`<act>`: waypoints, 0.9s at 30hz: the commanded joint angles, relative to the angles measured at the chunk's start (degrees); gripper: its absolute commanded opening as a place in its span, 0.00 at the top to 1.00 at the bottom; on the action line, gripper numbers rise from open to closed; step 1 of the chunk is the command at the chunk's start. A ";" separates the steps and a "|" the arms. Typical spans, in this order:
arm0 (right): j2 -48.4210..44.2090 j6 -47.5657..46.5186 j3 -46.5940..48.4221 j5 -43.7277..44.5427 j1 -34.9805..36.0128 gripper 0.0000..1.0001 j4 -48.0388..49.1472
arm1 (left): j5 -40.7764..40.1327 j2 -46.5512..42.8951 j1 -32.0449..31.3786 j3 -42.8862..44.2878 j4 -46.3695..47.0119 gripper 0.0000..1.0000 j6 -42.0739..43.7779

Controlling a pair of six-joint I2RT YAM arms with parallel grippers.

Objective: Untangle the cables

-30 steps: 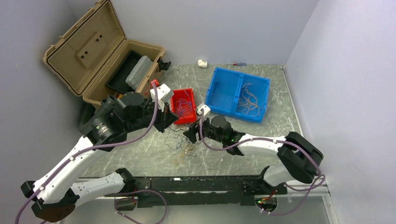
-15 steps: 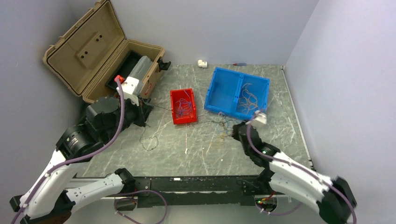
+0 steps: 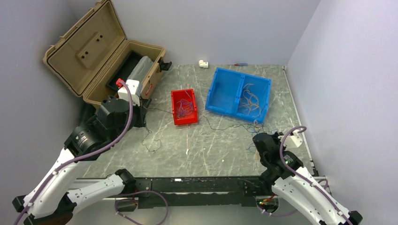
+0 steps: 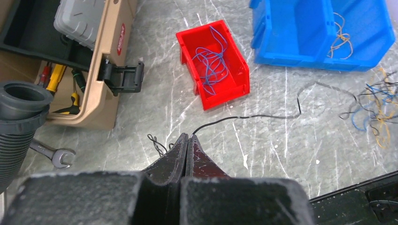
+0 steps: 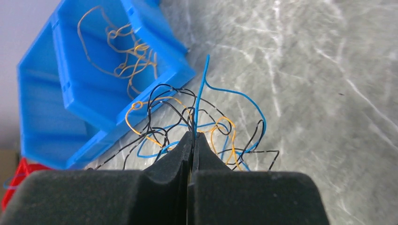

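My left gripper (image 4: 187, 136) is shut on one long black cable (image 4: 263, 116), partway along. That cable runs right across the table to a tangle of cables (image 4: 375, 105) in black, blue and yellow-orange. My right gripper (image 5: 193, 135) is shut on that tangle (image 5: 206, 117), with blue and black strands pinched at its tips. In the top view the left gripper (image 3: 144, 112) sits by the tool case. The right gripper (image 3: 257, 136) is near the front right, and the black cable (image 3: 216, 127) stretches between the two.
A red bin (image 3: 184, 107) holds blue and purple cables. A blue two-part bin (image 3: 239, 93) holds pale tan ones. An open tan tool case (image 3: 103, 56) stands back left, a wrench (image 4: 51, 154) beside it. The held black cable's tail hangs left of centre.
The grippers were together at the table's middle, the right one open. The right shut on the tangle and drew it toward the front right; the left pulled back left, stretching the black cable.
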 commanded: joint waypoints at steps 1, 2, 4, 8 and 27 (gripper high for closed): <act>3.36 16.49 6.03 8.00 -0.03 1.00 -17.70 | -5.00 -0.16 0.89 0.20 -1.03 1.00 -2.21; 3.94 20.34 6.66 8.83 -0.02 1.00 -20.94 | -6.79 0.01 1.35 0.56 -2.30 1.00 -3.51; 4.86 27.80 7.36 10.65 -0.04 1.00 -26.47 | -11.02 0.09 2.92 1.34 -5.02 1.00 -6.47; 5.34 26.66 7.77 12.01 -0.09 1.00 -26.75 | -12.27 -1.35 5.10 -0.22 -4.27 1.00 -7.04; 5.38 30.37 10.58 16.43 -0.11 1.00 -34.21 | -28.05 -3.73 11.64 0.58 -10.19 1.00 -12.27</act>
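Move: The black cable pinched in the left hand runs past the red box to the tangle, which hangs at the right hand about 3 cm ahead, 2 cm left and 3 cm below. From the left hand, the hose mouth lies some 12 cm ahead and 18 cm left, the red box 18 cm ahead and 13 cm right, and the tangle about 8 cm ahead and 53 cm right, all roughly 17 to 24 cm lower. The blue bin is about 22 cm ahead and 16 cm left of the right hand, slightly below. The black cable is drawn out of the tangle from both sides: the left hand, fingers still shut on it, sweeps left about 12 cm towards the hose, its wrist turning some 35 degrees counter-clockwise. The right hand keeps its pinch on the tangle and backs off right and towards the base, then rises slightly while turning clockwise. ##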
